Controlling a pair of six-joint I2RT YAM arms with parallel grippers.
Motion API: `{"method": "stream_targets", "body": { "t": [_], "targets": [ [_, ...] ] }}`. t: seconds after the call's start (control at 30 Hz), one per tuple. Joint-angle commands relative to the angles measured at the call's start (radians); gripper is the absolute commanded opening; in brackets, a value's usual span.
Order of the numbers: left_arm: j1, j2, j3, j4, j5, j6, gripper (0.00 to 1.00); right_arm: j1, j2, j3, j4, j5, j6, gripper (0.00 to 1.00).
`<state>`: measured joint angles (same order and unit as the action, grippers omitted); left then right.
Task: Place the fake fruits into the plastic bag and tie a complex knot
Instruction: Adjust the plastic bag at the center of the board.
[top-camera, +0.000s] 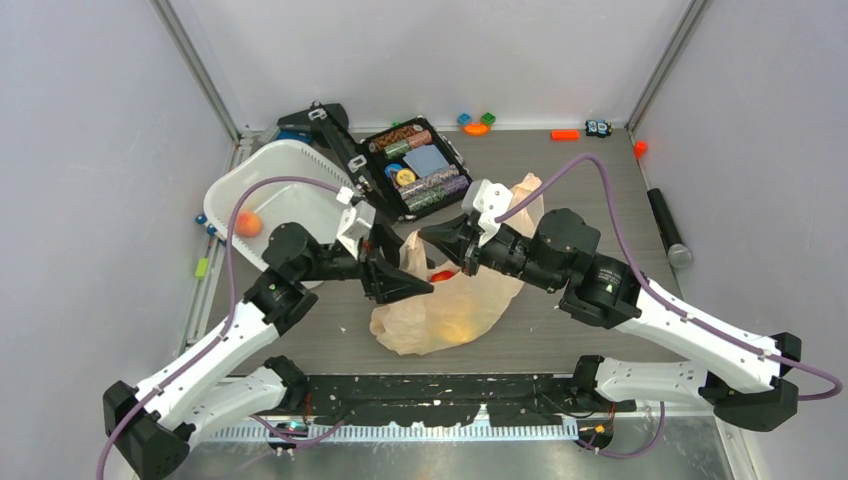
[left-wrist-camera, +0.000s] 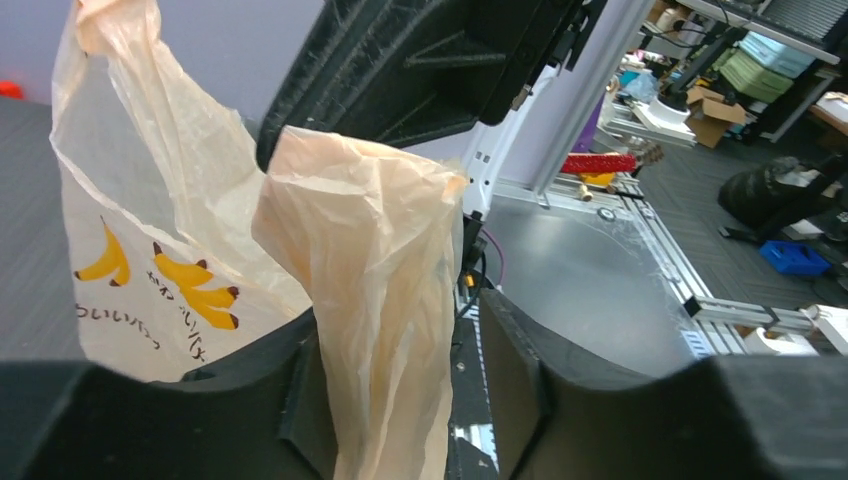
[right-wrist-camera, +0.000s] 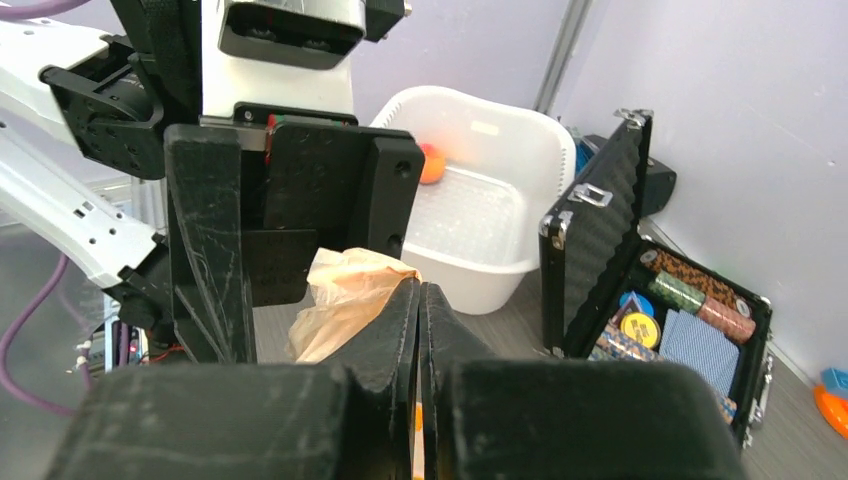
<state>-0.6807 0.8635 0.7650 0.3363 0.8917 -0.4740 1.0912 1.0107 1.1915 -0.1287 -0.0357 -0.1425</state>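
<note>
The plastic bag (top-camera: 470, 300) lies mid-table, pale peach with banana prints, and yellow and red fake fruits (top-camera: 455, 318) show through its film. A small orange fruit (top-camera: 248, 223) sits in the white tub. My right gripper (top-camera: 425, 235) is shut on a bunched strand of the bag (right-wrist-camera: 345, 290), holding it up. In the left wrist view that strand (left-wrist-camera: 370, 260) hangs between the fingers of my left gripper (left-wrist-camera: 400, 330). It rests against the left finger, with a gap to the right one. The left gripper (top-camera: 425, 287) sits just below the right one.
A white tub (top-camera: 280, 165) stands at the back left. An open black case of poker chips (top-camera: 415, 165) is behind the bag. Small toy blocks (top-camera: 476, 122) lie along the back wall. A black cylinder (top-camera: 668, 228) lies at the right.
</note>
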Motion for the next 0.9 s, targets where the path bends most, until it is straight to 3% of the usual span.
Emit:
{"method": "stream_targets", "body": {
  "t": [0.0, 0.17, 0.5, 0.67, 0.77, 0.83, 0.87],
  "targets": [
    [-0.039, 0.04, 0.02, 0.002, 0.05, -0.018, 0.47, 0.001, -0.015, 0.064, 0.046, 0.136, 0.001, 0.05],
    [-0.043, 0.058, 0.021, -0.004, 0.039, -0.021, 0.39, 0.001, -0.024, 0.057, 0.039, 0.174, 0.001, 0.05],
    [-0.052, 0.114, 0.023, -0.013, 0.044, -0.047, 0.33, -0.003, -0.023, 0.064, 0.032, 0.288, 0.011, 0.05],
    [-0.052, 0.127, 0.034, -0.028, 0.046, -0.046, 0.15, -0.029, -0.024, 0.066, 0.024, 0.29, 0.029, 0.05],
    [-0.047, 0.117, 0.057, -0.116, -0.001, 0.006, 0.0, -0.046, -0.031, 0.055, 0.023, 0.27, 0.042, 0.05],
    [-0.032, 0.11, 0.094, -0.278, -0.079, 0.08, 0.0, -0.053, -0.043, 0.045, 0.016, 0.274, 0.047, 0.06],
    [-0.023, 0.11, 0.114, -0.345, -0.11, 0.117, 0.0, -0.057, -0.054, 0.044, 0.002, 0.288, 0.052, 0.16]
  ]
}}
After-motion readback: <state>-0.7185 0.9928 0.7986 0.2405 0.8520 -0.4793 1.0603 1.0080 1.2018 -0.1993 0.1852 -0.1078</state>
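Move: The plastic bag's gathered handle, its tip already pinched by the right hand (hanging some 3 cm below those fingers), runs between the left hand's half-open fingers: about 2 cm right, 1 cm ahead and 2 cm below the left hand point. From there the bag's full body lies some 4 cm right, 1 cm back and 25 cm below; the red fruit in its mouth about 5 cm ahead, 2 cm right, 22 cm down; the chip case about 26 cm ahead, 1 cm left, 31 cm down. The left fingers shut on the bag's handle strip below the right hand's grip, closing fully as the hand sinks about 4 cm, edges some 2 cm right and ends with a little push forward. The right hand keeps its pinch on the handle tip and carries it about 5 cm forward and to the right, away from the base, swinging some 15 degrees clockwise. ##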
